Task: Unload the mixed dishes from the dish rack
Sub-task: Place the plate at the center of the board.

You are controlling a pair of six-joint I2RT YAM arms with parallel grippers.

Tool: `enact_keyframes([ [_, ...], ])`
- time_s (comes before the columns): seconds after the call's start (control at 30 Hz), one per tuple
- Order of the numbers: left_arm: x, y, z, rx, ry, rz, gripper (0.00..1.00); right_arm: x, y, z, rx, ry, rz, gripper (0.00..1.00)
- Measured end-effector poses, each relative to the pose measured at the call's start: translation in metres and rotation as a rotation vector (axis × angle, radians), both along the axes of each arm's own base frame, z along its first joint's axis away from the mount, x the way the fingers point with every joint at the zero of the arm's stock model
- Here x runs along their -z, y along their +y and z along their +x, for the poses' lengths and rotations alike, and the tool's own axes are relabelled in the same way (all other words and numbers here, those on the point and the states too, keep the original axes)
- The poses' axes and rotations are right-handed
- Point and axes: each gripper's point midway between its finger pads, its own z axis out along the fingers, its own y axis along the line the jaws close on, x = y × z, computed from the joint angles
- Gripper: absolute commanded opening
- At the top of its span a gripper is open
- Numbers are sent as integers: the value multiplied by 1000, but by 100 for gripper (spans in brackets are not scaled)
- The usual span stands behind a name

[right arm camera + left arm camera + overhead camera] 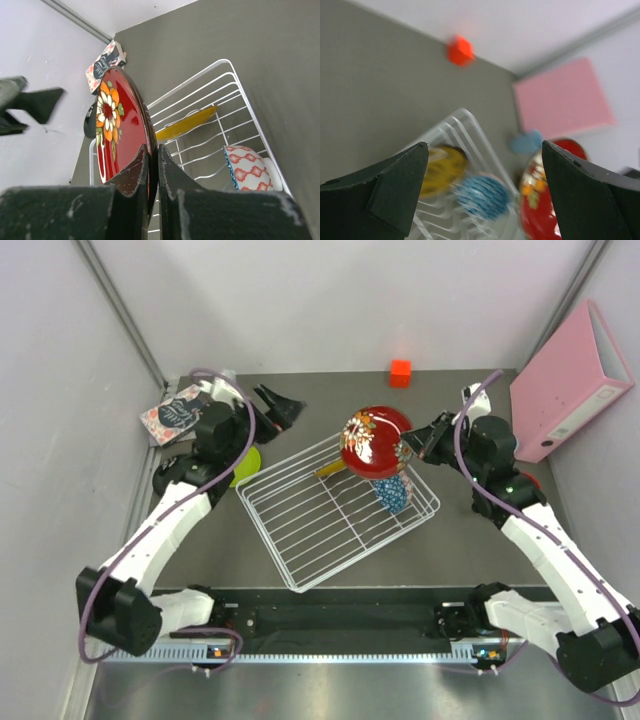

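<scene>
The white wire dish rack sits mid-table. Above its far corner hangs a reddish plate with a flower pattern, tilted on edge, and my right gripper is shut on its rim. The right wrist view shows both fingers pinching that plate. A yellow plate and a blue patterned bowl remain in the rack. A lime green plate lies on the table left of the rack. My left gripper stands open and holds nothing, past the rack's far left corner.
An orange-red cube sits at the back of the table. A pink binder leans at the right wall. A patterned box lies at the back left. A blurred light blue shape shows beyond the rack.
</scene>
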Motion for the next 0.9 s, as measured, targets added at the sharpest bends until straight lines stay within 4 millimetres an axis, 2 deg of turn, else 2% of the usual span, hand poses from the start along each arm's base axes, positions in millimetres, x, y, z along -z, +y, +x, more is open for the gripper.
enact_keyframes([
  [0.1, 37, -43, -10, 194, 172, -216, 94, 6, 2, 2, -9, 12, -1, 0],
  [0.17, 64, -60, -22, 279, 305, -308, 90, 6, 4, 3, -17, 13, 2, 0],
  [0.23, 76, -71, -32, 337, 396, -368, 86, 5, 7, 4, -27, 8, 12, 0],
  [0.3, 72, -78, -39, 385, 417, -410, 85, 3, 11, 5, -43, 4, 24, 0],
  [0.4, 55, -88, -48, 465, 380, -463, 85, 7, 19, 8, -73, 9, 52, 0],
  [0.47, 48, -92, -53, 506, 358, -487, 83, 15, 26, 11, -93, 29, 67, 0],
  [0.6, 46, -95, -58, 531, 351, -497, 78, 32, 34, 14, -119, 77, 91, 0],
  [0.9, 43, -111, -69, 599, 328, -493, 61, 14, 57, 11, -243, 33, 181, 0],
])
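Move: The red plate, its rim already pinched in the right fingers, has its middle about 7 cm left of the right hand and 1 cm ahead; the open left gripper waits some 26 cm left, 7 cm ahead and a little higher. From the left hand, the plate lies 19 cm right, 7 cm back and 4 cm below. Some 15 cm below the right hand, the yellow dish sits 15 cm left and the patterned bowl 2 cm left, 5 cm back. The red plate is carried left about 6 cm in the right hand's kept pinch, turning slightly counter-clockwise. The left hand comes to meet it, right 11 cm and back 7 cm, dipping then rising partway; it swings clockwise some 30 degrees, its left side rolling down and fingertips tipping down. Its fingers straddle the plate's left part and close partway. ##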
